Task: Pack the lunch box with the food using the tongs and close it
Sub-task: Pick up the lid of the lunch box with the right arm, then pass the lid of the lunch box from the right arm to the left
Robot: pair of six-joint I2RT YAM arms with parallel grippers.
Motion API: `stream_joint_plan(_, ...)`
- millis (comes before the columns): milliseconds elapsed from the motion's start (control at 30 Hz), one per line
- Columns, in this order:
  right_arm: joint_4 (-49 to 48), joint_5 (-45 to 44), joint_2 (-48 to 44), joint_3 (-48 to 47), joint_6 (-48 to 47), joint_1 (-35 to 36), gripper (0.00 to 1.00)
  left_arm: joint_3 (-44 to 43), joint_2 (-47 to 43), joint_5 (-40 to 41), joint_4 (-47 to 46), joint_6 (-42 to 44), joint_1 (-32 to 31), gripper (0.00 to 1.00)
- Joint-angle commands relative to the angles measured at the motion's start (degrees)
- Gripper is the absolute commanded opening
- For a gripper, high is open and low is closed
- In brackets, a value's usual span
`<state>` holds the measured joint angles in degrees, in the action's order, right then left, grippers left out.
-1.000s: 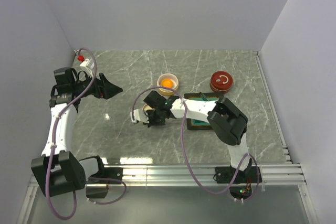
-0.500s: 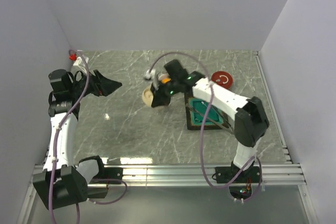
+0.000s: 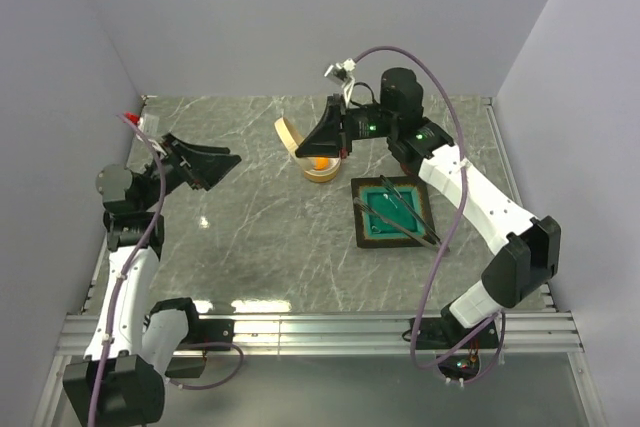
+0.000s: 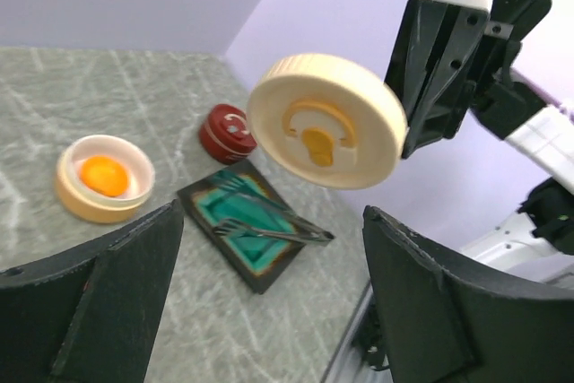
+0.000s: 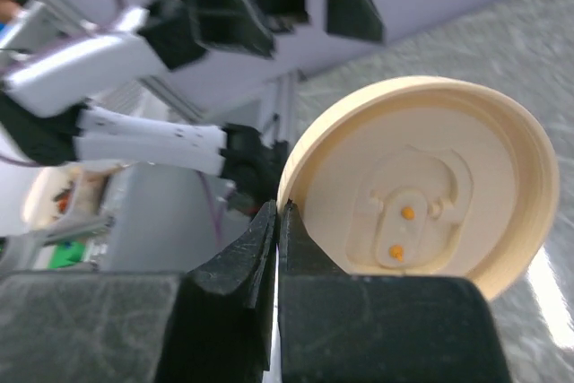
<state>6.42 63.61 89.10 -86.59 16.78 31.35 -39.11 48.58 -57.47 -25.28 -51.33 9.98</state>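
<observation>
The lunch box (image 3: 321, 171) is a round cream bowl at the back middle, also seen as the lunch box (image 4: 70, 201) in the left wrist view. In it lies an orange disc of food (image 3: 319, 160), the same food (image 4: 103, 175). My right gripper (image 3: 306, 147) is shut on the rim of the cream lid (image 3: 287, 134), holding it tilted in the air beside the box. The lid (image 5: 430, 195) is pinched at its edge by the right gripper (image 5: 280, 220). The silver tongs (image 3: 402, 209) lie across the teal tray (image 3: 372, 230). My left gripper (image 3: 220, 165) hovers open at the left, holding nothing.
A red round lidded pot (image 4: 228, 132) stands behind the teal tray (image 4: 208, 207); in the top view my right arm hides it. The cream lid (image 4: 327, 121) hangs in mid-air ahead of the left gripper (image 4: 269, 311). Walls close in the back and sides.
My right arm has swung from the table's middle to the back, carrying the cream lid up beside the lunch box and uncovering the tray and tongs. The left gripper has shifted slightly.
</observation>
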Motion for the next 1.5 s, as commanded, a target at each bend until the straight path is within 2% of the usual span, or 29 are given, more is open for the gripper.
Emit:
stream_joint_plan(0, -22.79, 5.64, -2.70, 2.64, 21.25, -1.03, 0.00, -1.66, -0.24, 4.99, -3.39, -3.86, -4.69, 0.86)
stream_joint_plan(67, -28.88, 5.99, -2.53, 4.31, 30.10, -1.29, 0.00, -2.98, 0.55, 7.45, 0.03, -3.78, -8.63, 0.84)
stream_joint_plan(100, -33.96, 6.17, -2.35, 4.76, 32.59, -1.38, 0.00, -4.20, 0.73, 9.90, 0.92, -3.60, -9.62, 0.83)
stream_joint_plan(200, -40.57, 6.26, -1.39, 5.64, 39.88, -1.38, 0.00, -6.23, 0.73, 16.14, 4.88, -2.29, -15.33, 0.82)
stream_joint_plan(267, -42.79, 6.08, -1.30, 6.25, 41.93, -1.38, 0.00, -6.76, 0.20, 17.39, 5.50, -0.35, -17.62, 0.81)
stream_joint_plan(400, -46.48, 6.43, -1.21, 6.78, 45.71, -1.47, 0.00, -3.00, -1.73, 14.85, -6.15, -0.27, -17.89, 0.82)
stream_joint_plan(500, -46.32, 7.13, -2.00, 7.39, 46.77, -1.38, 0.00, -2.20, -2.87, 10.55, -9.08, 5.88, -17.98, 0.81)
stream_joint_plan(600, -43.77, 7.93, -3.75, 8.45, 45.45, -1.38, 0.00, -1.67, -4.63, 2.30, -13.39, 16.32, -18.24, 0.83)
stream_joint_plan(633, -44.03, 8.28, -4.45, 8.89, 45.89, -1.30, 0.00, -2.02, -5.41, 0.71, -10.00, 23.40, -18.67, 0.83)
stream_joint_plan(700, -46.65, 8.98, -5.07, 10.47, 48.52, -1.30, 0.00, -3.24, -6.04, -4.21, -4.90, 31.60, -19.38, 0.84)
stream_joint_plan(733, -46.93, 9.24, -5.16, 10.65, 48.96, -1.30, 0.00, -3.60, -6.73, -4.92, -2.08, 39.65, -20.43, 0.85)
stream_joint_plan(767, -45.71, 9.77, -5.34, 10.74, 48.44, -1.12, 0.00, -4.38, -7.09, -5.63, 3.25, 43.38, -20.87, 0.86)
stream_joint_plan(833, -44.13, 10.39, -5.60, 10.74, 47.13, -0.51, 0.00, -4.83, -7.88, -5.46, 7.33, 52.33, -22.62, 0.86)
stream_joint_plan(933, -40.78, 12.23, -5.78, 11.08, 44.14, 1.25, 0.00, -4.57, -9.28, -3.44, 11.48, 57.56, -24.64, 0.86)
stream_joint_plan(1200, -38.94, 11.80, -6.75, 12.32, 42.20, 3.36, 0.00, -3.87, -10.43, 4.37, 12.45, 61.79, -28.78, 0.86)
stream_joint_plan(1467, -42.98, 9.96, -7.36, 14.16, 46.15, 3.89, 0.00, -4.74, -9.29, 5.97, 12.71, 62.49, -30.54, 0.86)
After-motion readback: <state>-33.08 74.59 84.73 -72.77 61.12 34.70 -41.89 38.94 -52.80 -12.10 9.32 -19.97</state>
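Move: My right hand already pinches the cream lid by its rim, its middle roughly 3 cm ahead and 3 cm left of the fingertips. My open left fingers wait level with that hand, some 13 cm to its left and 2 cm lower. From the left hand, the lid's middle is about 10 cm right, 2 cm ahead and 2 cm up. The open lunch box lies about 13 cm ahead, 5 cm right and 32 cm below my right hand. I bring my left hand, fingers kept wide open, first right and then back towards the held lid, about 9 cm right and 8 cm back in all, rolling it over 50 degrees clockwise as seen from behind the hand so its fingers point mostly right. My right hand keeps its pinch, rises, then draws back about 8 cm while sinking a little, turning the lid slightly. ##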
